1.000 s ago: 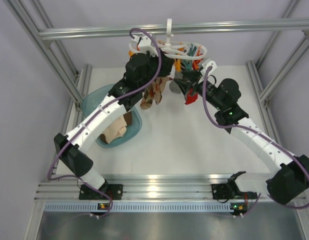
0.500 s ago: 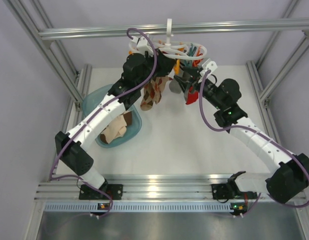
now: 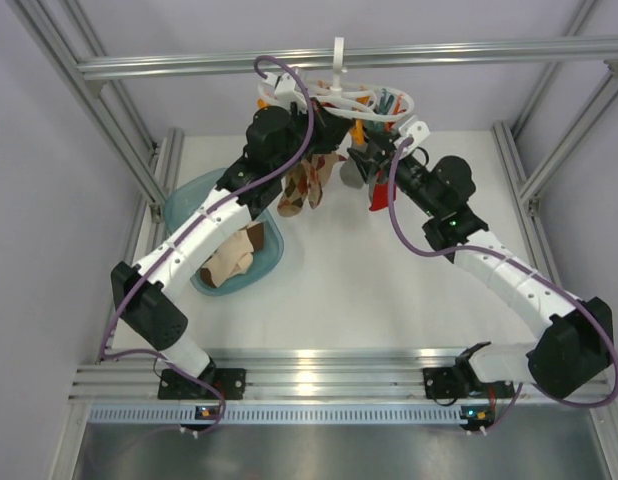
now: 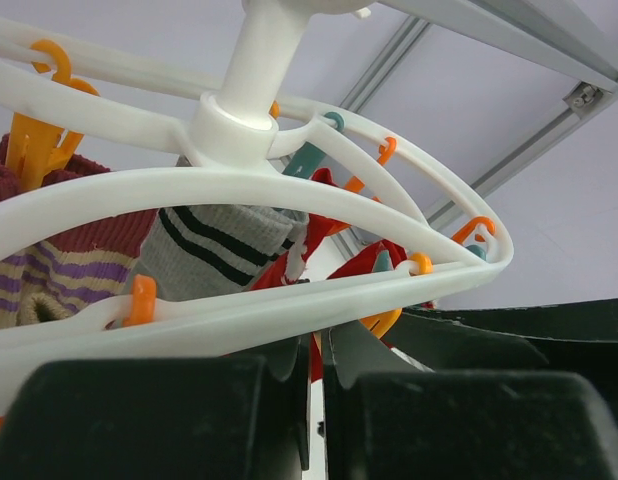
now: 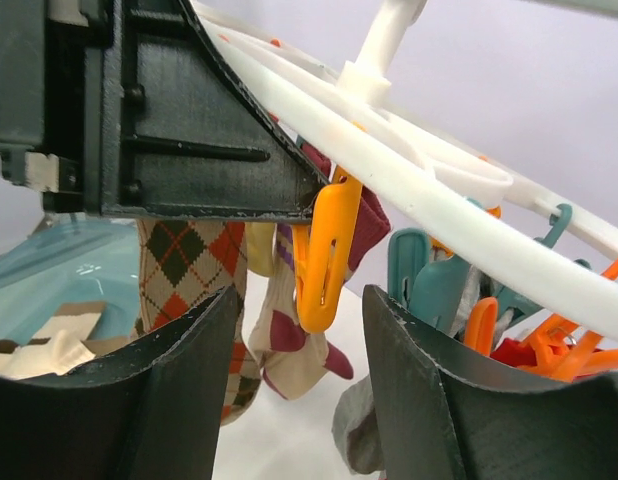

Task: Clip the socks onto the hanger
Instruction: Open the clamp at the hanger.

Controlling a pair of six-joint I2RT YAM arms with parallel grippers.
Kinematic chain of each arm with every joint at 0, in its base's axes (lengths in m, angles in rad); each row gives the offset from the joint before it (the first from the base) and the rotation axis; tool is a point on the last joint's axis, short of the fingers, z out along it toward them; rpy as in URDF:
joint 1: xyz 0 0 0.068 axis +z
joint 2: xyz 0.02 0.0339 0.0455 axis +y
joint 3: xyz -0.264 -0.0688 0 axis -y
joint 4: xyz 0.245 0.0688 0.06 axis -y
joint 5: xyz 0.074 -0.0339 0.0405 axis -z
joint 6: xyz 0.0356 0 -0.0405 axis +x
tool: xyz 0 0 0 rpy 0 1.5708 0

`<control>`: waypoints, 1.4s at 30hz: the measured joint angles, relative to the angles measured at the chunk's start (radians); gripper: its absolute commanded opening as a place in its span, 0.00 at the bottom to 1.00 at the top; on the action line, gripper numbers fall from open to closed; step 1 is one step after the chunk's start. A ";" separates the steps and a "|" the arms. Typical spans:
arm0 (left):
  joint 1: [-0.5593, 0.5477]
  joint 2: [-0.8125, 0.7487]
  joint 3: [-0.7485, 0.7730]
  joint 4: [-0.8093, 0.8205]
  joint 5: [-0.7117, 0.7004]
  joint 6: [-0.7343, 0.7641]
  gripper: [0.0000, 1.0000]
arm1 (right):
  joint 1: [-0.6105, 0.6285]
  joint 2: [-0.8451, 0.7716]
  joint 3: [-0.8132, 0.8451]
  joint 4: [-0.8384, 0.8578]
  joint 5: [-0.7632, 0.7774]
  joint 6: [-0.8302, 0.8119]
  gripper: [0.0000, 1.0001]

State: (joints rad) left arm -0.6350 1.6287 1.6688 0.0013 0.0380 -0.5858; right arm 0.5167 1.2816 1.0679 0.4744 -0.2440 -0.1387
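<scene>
The white hanger (image 3: 341,96) hangs by its hook from the top frame bar, and its ring (image 4: 289,190) fills the left wrist view. My left gripper (image 3: 327,120) is raised just under the ring, its jaws (image 4: 317,345) shut with nothing visible between them. My right gripper (image 3: 365,156) is open, and an orange clip peg (image 5: 325,255) dangles between its fingers without touching them. The cream-and-tan socks (image 3: 229,262) lie in the teal basin (image 3: 184,205); they also show low at the left of the right wrist view (image 5: 44,350).
A brown argyle sock (image 3: 301,186), a cream sock with maroon patches (image 5: 294,340), a grey striped sock (image 4: 214,250) and red socks (image 3: 381,192) hang from the hanger. Teal and orange pegs (image 5: 429,285) crowd its right side. Aluminium frame posts (image 3: 89,110) flank the table.
The left gripper's jaws have closed fully under the hanger ring. The right arm has moved left, bringing its open fingers around the orange peg.
</scene>
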 measured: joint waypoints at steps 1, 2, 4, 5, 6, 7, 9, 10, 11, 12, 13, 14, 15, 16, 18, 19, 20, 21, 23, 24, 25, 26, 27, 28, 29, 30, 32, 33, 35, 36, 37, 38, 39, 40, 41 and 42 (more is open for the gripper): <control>0.002 0.000 0.000 0.000 0.003 0.001 0.00 | 0.000 0.010 0.000 0.005 0.000 0.000 0.54; 0.002 0.000 0.000 0.000 0.006 0.002 0.00 | 0.000 0.021 0.000 0.011 -0.001 0.000 0.54; 0.005 0.000 -0.002 0.000 0.016 0.005 0.00 | 0.000 0.039 0.000 0.014 -0.003 0.000 0.54; 0.005 -0.001 -0.003 0.001 0.021 0.006 0.00 | 0.000 0.049 0.000 0.016 -0.005 0.000 0.54; 0.006 -0.001 -0.003 0.001 0.025 0.007 0.00 | -0.001 0.056 0.000 0.018 -0.006 0.000 0.54; 0.007 -0.001 -0.005 0.002 0.029 0.008 0.00 | -0.002 0.061 0.000 0.020 -0.008 0.000 0.54; 0.008 -0.001 -0.005 0.003 0.036 0.010 0.00 | -0.005 0.071 0.002 0.024 -0.013 0.002 0.54; 0.009 -0.001 -0.005 0.004 0.038 0.011 0.00 | -0.005 0.074 0.004 0.026 -0.014 0.003 0.53; 0.009 -0.001 -0.006 0.005 0.040 0.013 0.00 | -0.006 0.077 0.009 0.027 -0.017 0.004 0.53; 0.010 -0.001 -0.006 0.006 0.042 0.013 0.00 | -0.008 0.079 0.016 0.029 -0.021 0.005 0.53; 0.011 -0.001 -0.007 0.006 0.045 0.013 0.00 | -0.009 0.080 0.022 0.033 -0.024 0.007 0.52; 0.011 -0.001 -0.007 0.006 0.048 0.014 0.00 | -0.009 0.080 0.029 0.035 -0.027 0.010 0.52; 0.012 -0.001 -0.008 0.006 0.049 0.015 0.00 | -0.009 0.080 0.036 0.038 -0.030 0.012 0.52; 0.012 -0.002 -0.008 0.007 0.051 0.017 0.00 | -0.009 0.080 0.043 0.040 -0.031 0.016 0.51; 0.013 -0.002 -0.008 0.007 0.053 0.019 0.00 | -0.009 0.080 0.056 0.044 -0.034 0.025 0.49; 0.013 -0.002 -0.009 0.007 0.053 0.020 0.00 | -0.009 0.080 0.061 0.043 -0.035 0.027 0.48; 0.013 -0.002 -0.010 0.008 0.054 0.021 0.00 | -0.009 0.080 0.067 0.043 -0.037 0.031 0.47; 0.013 -0.003 -0.010 0.010 0.055 0.021 0.00 | -0.009 0.080 0.069 0.044 -0.037 0.032 0.44; 0.013 -0.003 -0.011 0.011 0.056 0.027 0.00 | -0.009 0.081 0.076 0.039 -0.037 0.035 0.40; 0.013 -0.003 -0.011 0.011 0.056 0.029 0.00 | -0.009 0.081 0.078 0.037 -0.037 0.036 0.37; 0.013 -0.003 -0.011 0.011 0.056 0.031 0.00 | -0.009 0.081 0.079 0.037 -0.037 0.035 0.34; 0.013 -0.003 -0.011 0.012 0.056 0.033 0.00 | -0.009 0.081 0.079 0.037 -0.037 0.035 0.33; 0.013 -0.004 -0.012 0.012 0.057 0.034 0.00 | -0.009 0.081 0.079 0.037 -0.037 0.035 0.29; 0.013 -0.005 -0.013 0.012 0.058 0.035 0.00 | -0.010 0.081 0.079 0.035 -0.036 0.033 0.27; 0.013 -0.006 -0.016 0.014 0.059 0.035 0.00 | -0.011 0.081 0.079 0.035 -0.034 0.032 0.26; 0.013 -0.008 -0.018 0.014 0.060 0.035 0.00 | -0.011 0.081 0.079 0.035 -0.034 0.030 0.23; 0.014 -0.012 -0.023 0.018 0.062 0.034 0.00 | -0.011 0.081 0.079 0.035 -0.037 0.027 0.18; 0.016 -0.014 -0.026 0.021 0.063 0.033 0.06 | -0.011 0.081 0.079 0.036 -0.039 0.027 0.11; 0.017 -0.019 -0.037 0.031 0.067 0.030 0.11 | -0.011 0.081 0.079 0.037 -0.039 0.028 0.06; 0.018 -0.023 -0.045 0.040 0.070 0.027 0.18 | -0.011 0.081 0.079 0.038 -0.040 0.028 0.01; 0.019 -0.028 -0.053 0.048 0.073 0.027 0.22 | -0.011 0.081 0.079 0.039 -0.041 0.027 0.00; 0.022 -0.032 -0.060 0.049 0.077 0.024 0.25 | -0.011 0.081 0.079 0.042 -0.039 0.024 0.00; 0.024 -0.036 -0.065 0.050 0.082 0.022 0.27 | -0.013 0.081 0.079 0.042 -0.038 0.022 0.00; 0.027 -0.041 -0.069 0.051 0.091 0.016 0.32 | -0.014 0.081 0.079 0.042 -0.038 0.021 0.00; 0.028 -0.044 -0.071 0.051 0.101 0.013 0.35 | -0.015 0.081 0.079 0.042 -0.039 0.019 0.00; 0.027 -0.048 -0.071 0.052 0.113 0.008 0.38 | -0.015 0.081 0.079 0.042 -0.039 0.019 0.00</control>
State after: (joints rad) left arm -0.6075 1.5806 1.5978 0.0532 0.1505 -0.5774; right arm 0.5018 1.3628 1.1473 0.5167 -0.2832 -0.1200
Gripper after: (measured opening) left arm 0.325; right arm 0.132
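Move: The yellow-orange clamp hangs from the hanger rim just off the right hand's open fingertips, about 2 cm ahead, 2 cm left and 2 cm above. From that hand, a teal clamp is some 5 cm straight ahead and 1 cm up, the red sock's orange clamp about 7 cm ahead and 5 cm right at the same height. The clamp's middle lies about 2 cm ahead, 2 cm right and 1 cm below the left hand, whose shut fingers are already at its top. The right hand, fingers about half open, dips some 2.5 cm while easing forward and a little left towards the hanging yellow-orange clamp, then rises nearly 4 cm to bring its pads around the clamp from both sides, where it stays, closes and pinches it just under the rim. The left hand keeps its shut fingers at the clamp's top almost still until the right has nearly closed, then opens about a third of the way and backs off by a good 1 cm with hardly any turn of the wrist. ##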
